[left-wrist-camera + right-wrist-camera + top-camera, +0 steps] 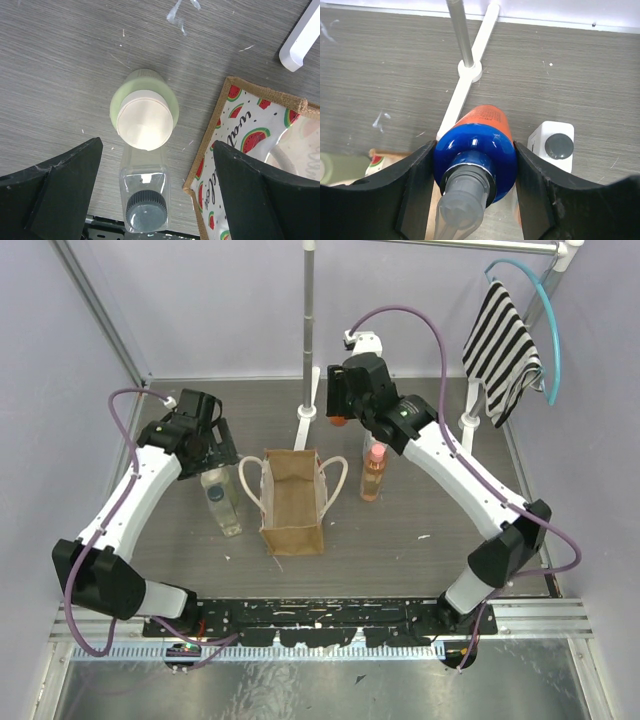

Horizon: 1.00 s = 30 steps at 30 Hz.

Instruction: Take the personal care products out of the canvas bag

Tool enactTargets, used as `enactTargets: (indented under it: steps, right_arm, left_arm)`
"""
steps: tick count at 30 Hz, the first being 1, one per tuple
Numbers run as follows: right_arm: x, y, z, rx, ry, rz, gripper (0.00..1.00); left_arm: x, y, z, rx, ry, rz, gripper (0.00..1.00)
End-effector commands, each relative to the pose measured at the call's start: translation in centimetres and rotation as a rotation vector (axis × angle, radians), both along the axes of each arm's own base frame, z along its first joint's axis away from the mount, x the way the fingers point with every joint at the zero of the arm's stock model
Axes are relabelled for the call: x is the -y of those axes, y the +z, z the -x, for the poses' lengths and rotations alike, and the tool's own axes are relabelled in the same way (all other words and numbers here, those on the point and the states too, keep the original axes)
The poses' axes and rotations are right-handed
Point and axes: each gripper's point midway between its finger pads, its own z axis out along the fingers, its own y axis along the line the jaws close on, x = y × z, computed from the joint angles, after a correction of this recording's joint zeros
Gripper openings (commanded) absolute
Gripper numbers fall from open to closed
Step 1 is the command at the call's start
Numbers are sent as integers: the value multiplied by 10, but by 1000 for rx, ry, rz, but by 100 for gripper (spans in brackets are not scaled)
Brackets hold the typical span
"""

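The canvas bag (pixel 292 502) stands upright mid-table, its watermelon-print outer side (pixel 250 125) showing in the left wrist view. Left of it stand two personal care products: a clear bottle with a dark cap (pixel 146 205) (pixel 226 512) and a green bottle with a cream cap (pixel 144 116). My left gripper (pixel 157 170) (pixel 208 448) hangs open above them, touching neither. My right gripper (pixel 474 170) (pixel 340 405) is shut on a blue and orange bottle (pixel 475 150), held up behind the bag. A pink-orange bottle (pixel 373 472) and a white bottle with a grey cap (pixel 555 145) stand right of the bag.
A metal rack pole (pixel 309 330) rises at the back on white base feet (pixel 470 75) (pixel 300 40). A striped cloth (pixel 500 350) hangs on a hanger at the back right. Purple walls close in the table on the left, back and right.
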Motion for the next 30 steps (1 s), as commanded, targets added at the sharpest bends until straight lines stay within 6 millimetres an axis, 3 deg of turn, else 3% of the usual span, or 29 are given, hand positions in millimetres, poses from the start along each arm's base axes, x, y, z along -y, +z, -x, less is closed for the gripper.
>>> enactTargets:
  steps: [1,10,15,17,19,21,25,30]
  right_arm:
    - [-10,12,-34,87,4,-84,20]
    - [-16,-118,-65,-170,31,-28,20]
    - [-23,-165,-67,-289,32,15,21]
    - [-21,-174,-66,-313,23,28,23]
    - [-19,-175,-66,-315,13,35,35]
    - [-15,-170,-65,-305,0,37,61]
    - [1,-134,-63,-215,-54,30,97]
    - [34,-57,-50,-16,-138,-14,100]
  left_arm:
    - [-5,28,3,76,18,8,99]
    - [-10,103,15,260,11,50,99]
    - [-11,117,23,285,-2,59,99]
    - [-10,118,25,290,-8,68,99]
    - [-10,118,26,293,-9,71,99]
    - [-10,118,26,293,-11,70,99]
    - [-10,117,27,295,-11,68,99]
    - [-15,117,31,302,-8,49,99]
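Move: The open spot for the blue-and-orange bottle held in the right hand is about 6 cm ahead, 1 cm left and 32 cm below it. The white bottle is 7 cm ahead, 7 right; the pink-capped bottle 1 cm back, 6 right; the bag 2 cm back, 10 left, all some 25 cm down. The pale green bottle is right under the left hand, its middle 9 cm lower; that spot is 9 cm ahead, 23 right, 19 below. Down some 20 cm and about 5 forward, the right hand lowers the blue-and-orange bottle to the table between bag and white bottle, tipping its fingers further downward, then opens wide, lets go of the blue top and starts rising. Meanwhile the left hand, already open, climbs off the pale green bottle, drawing slightly back, fingers tilting up. ##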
